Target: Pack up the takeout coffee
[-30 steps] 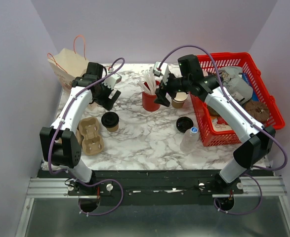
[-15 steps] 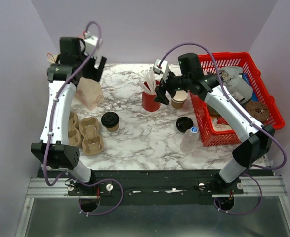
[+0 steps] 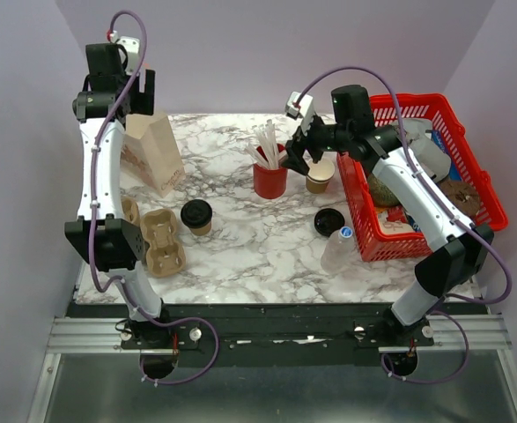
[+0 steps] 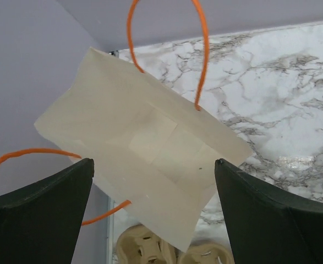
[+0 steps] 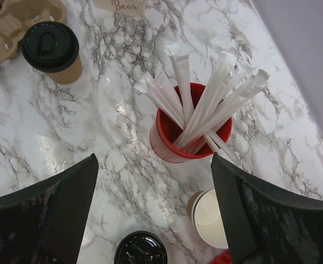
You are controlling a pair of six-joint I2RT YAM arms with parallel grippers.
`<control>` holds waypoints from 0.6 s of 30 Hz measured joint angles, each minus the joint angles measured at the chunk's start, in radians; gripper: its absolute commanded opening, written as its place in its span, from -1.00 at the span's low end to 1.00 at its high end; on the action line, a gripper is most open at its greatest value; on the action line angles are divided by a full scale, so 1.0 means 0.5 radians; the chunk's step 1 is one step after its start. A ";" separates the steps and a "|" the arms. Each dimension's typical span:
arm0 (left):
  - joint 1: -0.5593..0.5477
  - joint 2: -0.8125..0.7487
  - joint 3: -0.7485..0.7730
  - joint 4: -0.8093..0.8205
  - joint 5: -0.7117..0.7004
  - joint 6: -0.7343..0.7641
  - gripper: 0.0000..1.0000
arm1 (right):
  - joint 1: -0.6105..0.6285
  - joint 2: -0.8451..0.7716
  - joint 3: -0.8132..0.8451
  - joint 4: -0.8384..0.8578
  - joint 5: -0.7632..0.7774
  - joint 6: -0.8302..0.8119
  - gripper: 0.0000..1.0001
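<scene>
The takeout coffee (image 3: 195, 215), a short kraft cup with a black lid, stands upright on the marble left of centre; the right wrist view shows the takeout coffee (image 5: 51, 49) at upper left. My left gripper (image 3: 120, 99) hangs open high over the far left corner, above a cream paper bag (image 3: 152, 154). In its wrist view the left gripper (image 4: 154, 160) frames the paper bag (image 4: 144, 143) and its orange handles, touching nothing. My right gripper (image 3: 298, 159) hovers open above the table; the right gripper (image 5: 153, 157) has nothing between its fingers.
A red cup of wrapped straws (image 5: 189, 137), a lidless tan cup (image 5: 211, 217) and a loose black lid (image 5: 141, 250) sit below the right gripper. Pulp cup carriers (image 3: 157, 242) lie at the left, a clear bottle (image 3: 339, 247) and a full red basket (image 3: 483, 189) at the right.
The left arm has swung up and back, from low beside the paper bag to high over it. The right gripper has shifted slightly back and right. The coffee has not moved.
</scene>
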 measured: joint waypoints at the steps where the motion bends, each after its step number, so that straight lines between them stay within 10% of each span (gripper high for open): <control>1: 0.019 -0.002 0.014 0.000 -0.038 -0.018 0.96 | -0.002 0.000 0.000 0.001 0.000 0.001 0.84; 18: 0.459 -0.448 -0.507 -0.005 0.075 -0.470 0.92 | -0.014 0.117 0.074 0.001 -0.073 0.075 0.84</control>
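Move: The paper bag stands under and just past the left hand: its middle is about 5 cm ahead, 3 cm left and some 15 cm below. Its left handle loop is about 9 cm left, 4 cm back and 6 cm lower. The lidded cup stands 13 cm back, 13 cm right and 22 cm down; the nearer cup carrier is 16 cm back, 5 cm right and 26 cm down. From the right hand the bag is some 17 cm ahead, 40 cm left and 10 cm below. Heading for the near left side of the paper bag, where the left handle loop stands, the open left hand swings about 8 cm left and 8 cm back from above the bag. It rises a few cm on the way, then sinks back to its starting height, turning nearly 20 degrees counter-clockwise and lastly rolling its left side down. The fingers stay wide open, with nothing gripped. ##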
